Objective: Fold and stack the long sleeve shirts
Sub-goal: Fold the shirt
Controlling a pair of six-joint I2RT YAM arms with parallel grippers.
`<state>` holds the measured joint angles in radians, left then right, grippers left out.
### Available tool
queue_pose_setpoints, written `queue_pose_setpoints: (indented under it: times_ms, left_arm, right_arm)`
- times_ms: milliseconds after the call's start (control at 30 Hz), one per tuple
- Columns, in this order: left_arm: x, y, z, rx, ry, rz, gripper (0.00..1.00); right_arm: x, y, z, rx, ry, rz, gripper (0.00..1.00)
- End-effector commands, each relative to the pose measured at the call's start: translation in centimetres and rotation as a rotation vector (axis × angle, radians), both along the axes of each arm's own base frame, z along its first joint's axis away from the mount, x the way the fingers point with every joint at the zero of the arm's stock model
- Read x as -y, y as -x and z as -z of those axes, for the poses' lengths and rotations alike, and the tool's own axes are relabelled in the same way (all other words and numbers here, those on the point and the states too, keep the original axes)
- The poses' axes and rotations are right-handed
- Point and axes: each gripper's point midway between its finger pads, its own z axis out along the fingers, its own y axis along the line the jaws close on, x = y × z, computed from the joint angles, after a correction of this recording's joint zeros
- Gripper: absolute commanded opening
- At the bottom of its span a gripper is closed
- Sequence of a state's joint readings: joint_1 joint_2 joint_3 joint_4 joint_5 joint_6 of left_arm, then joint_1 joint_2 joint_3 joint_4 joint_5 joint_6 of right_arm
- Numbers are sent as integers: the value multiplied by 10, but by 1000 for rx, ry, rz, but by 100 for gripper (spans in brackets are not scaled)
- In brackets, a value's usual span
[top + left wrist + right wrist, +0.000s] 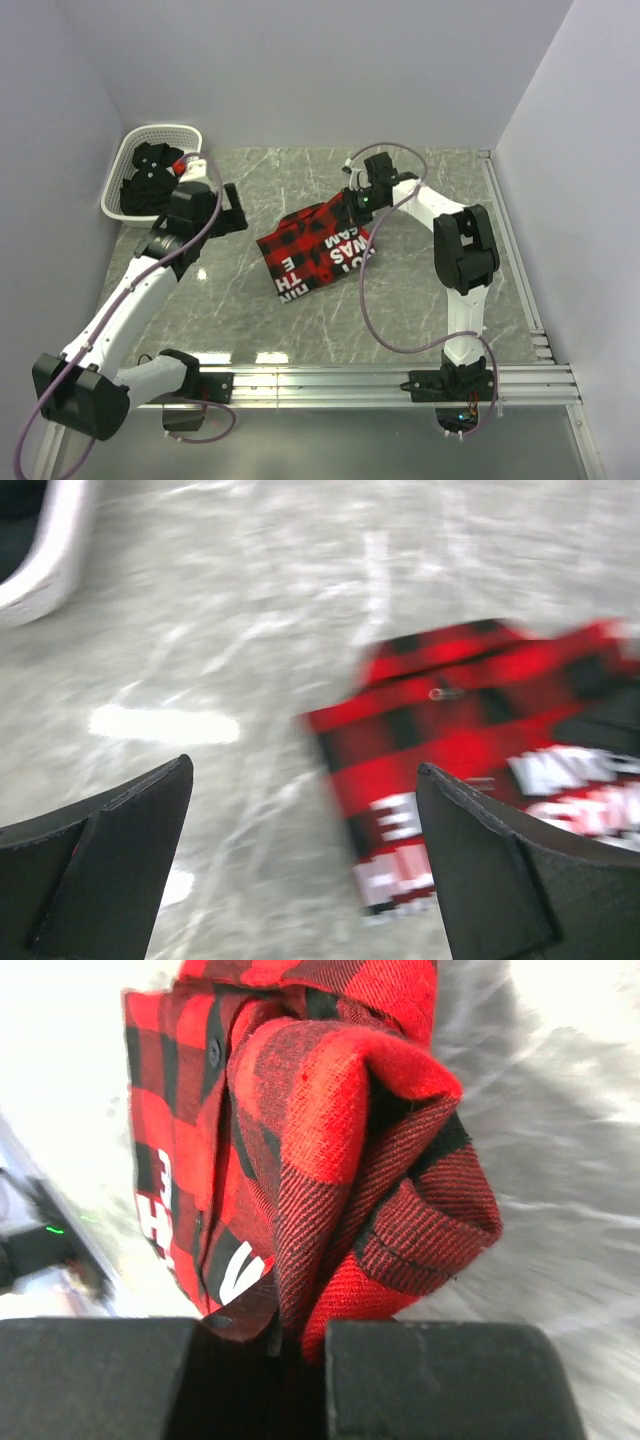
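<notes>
A red-and-black check flannel shirt (315,252) lies partly folded mid-table, white lettering showing on its near side. My right gripper (356,203) is shut on a bunched fold at the shirt's far right corner; in the right wrist view the fabric (340,1160) is pinched between the fingers (455,1380). My left gripper (232,208) hangs open to the left of the shirt, apart from it; the left wrist view shows the shirt (470,730) beyond the wide-apart fingers (500,870). A black shirt (150,180) lies in the basket.
A white lattice basket (120,165) stands at the table's far left corner, its rim (45,560) at the upper left of the left wrist view. A metal rail (380,378) runs along the near edge.
</notes>
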<state>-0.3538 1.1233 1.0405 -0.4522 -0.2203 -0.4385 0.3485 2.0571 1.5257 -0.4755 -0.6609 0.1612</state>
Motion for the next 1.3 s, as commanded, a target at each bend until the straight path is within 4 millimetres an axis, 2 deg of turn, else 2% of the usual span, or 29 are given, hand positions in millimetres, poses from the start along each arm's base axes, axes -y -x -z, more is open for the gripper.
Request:
queue_pose_setpoints:
  times_ms: [0,67,100,167,233,267,333,367,400,467,500,567,600,700,733,767,867,900,967,1000,1033,1067,1100,1167,1200,1267]
  left_arm:
    - [-29,10,19,-3,-40,-64,99]
    - [-34,10,21,10,-36,-87,99]
    - [-36,11,23,3,-42,-92,99]
    - [-40,11,19,16,-54,-113,99]
    - [-41,11,19,16,-52,-118,99]
    - [-40,11,19,16,-48,-113,99]
    - [-40,12,23,9,-50,-117,99]
    - [-41,12,24,4,-55,-122,99]
    - [-41,11,24,4,-55,-124,99]
    - [-41,10,24,2,-52,-124,99]
    - [-41,10,26,-1,-53,-124,99]
    - [-40,10,27,-4,-49,-125,99]
    - [-40,9,29,-5,-48,-124,99]
    - [-41,9,31,-12,-52,-130,99]
    - [-42,9,33,-15,-54,-132,99]
    - [-43,8,33,-17,-51,-135,99]
    - [-45,7,32,-13,-40,-141,99]
    - [-45,7,34,-16,-43,-140,99]
    - [-45,8,33,-15,-42,-141,99]
    - [-46,8,34,-17,-43,-143,99]
    - [-46,8,34,-17,-42,-144,99]
    - [-47,7,33,-15,-45,-148,99]
    - [-47,8,33,-14,-45,-148,99]
    - [-49,8,31,-8,-48,-158,99]
    - [-50,8,31,-6,-48,-159,99]
    - [-51,8,30,-3,-48,-164,99]
  right_arm:
    - [40,0,-14,46,168,-111,0]
    - [60,-12,-18,75,251,-103,0]
    - [68,-15,-28,79,286,-98,0]
    - [97,-29,-32,108,405,-30,0]
    - [121,-42,-48,154,508,46,0]
    - [148,-51,-53,181,637,126,0]
    - [174,-60,-81,256,752,218,0]
    - [197,-65,-95,297,866,279,0]
    - [207,-67,-117,353,900,330,0]
    - [232,-70,-147,427,1023,427,0]
    - [241,-73,-169,483,1061,488,0]
    - [258,-72,-194,535,1177,559,0]
    - [277,-70,-217,567,1301,655,0]
    - [288,-68,-245,628,1504,733,0]
    - [286,-68,-247,636,1562,695,0]
    - [283,-70,-245,645,1589,686,0]
    - [273,-76,-217,631,1700,620,0]
    - [268,-81,-192,609,1728,575,0]
    - [252,-84,-161,589,1737,514,0]
    - [243,-86,-131,551,1779,435,0]
    - [236,-86,-117,546,1792,430,0]
    - [220,-84,-103,553,1804,382,0]
    - [212,-82,-79,533,1835,320,0]
    - [192,-77,-55,543,1823,278,0]
    - [175,-71,-38,547,1836,206,0]
    - [157,-64,-26,564,1831,180,0]
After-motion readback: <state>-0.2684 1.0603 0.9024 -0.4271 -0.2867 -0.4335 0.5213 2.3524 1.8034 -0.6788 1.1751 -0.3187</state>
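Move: The folded shirt, its lettered side up and its far right corner already in the right gripper, has its middle about 10 cm left of that hand, 8 cm back and 5 below. The bare patch of table it is taken to is some 19 cm to that hand's right, 3 cm farther out and 7 below. From the empty left hand the shirt's middle lies about 21 cm right, 2 back and 22 below. Keep the shirt pinched in the right gripper and swing it over to the right side of the table: about 27 cm right, rising some 19 cm and going a little forward, while you roll the hand over about 105 degrees, so that the fingers come round from left-down to right-down. Then bring it down nearly as far, easing back left. Draw the left gripper, fingers wide open, about 5 cm left and slightly down, clear of the shirt. ##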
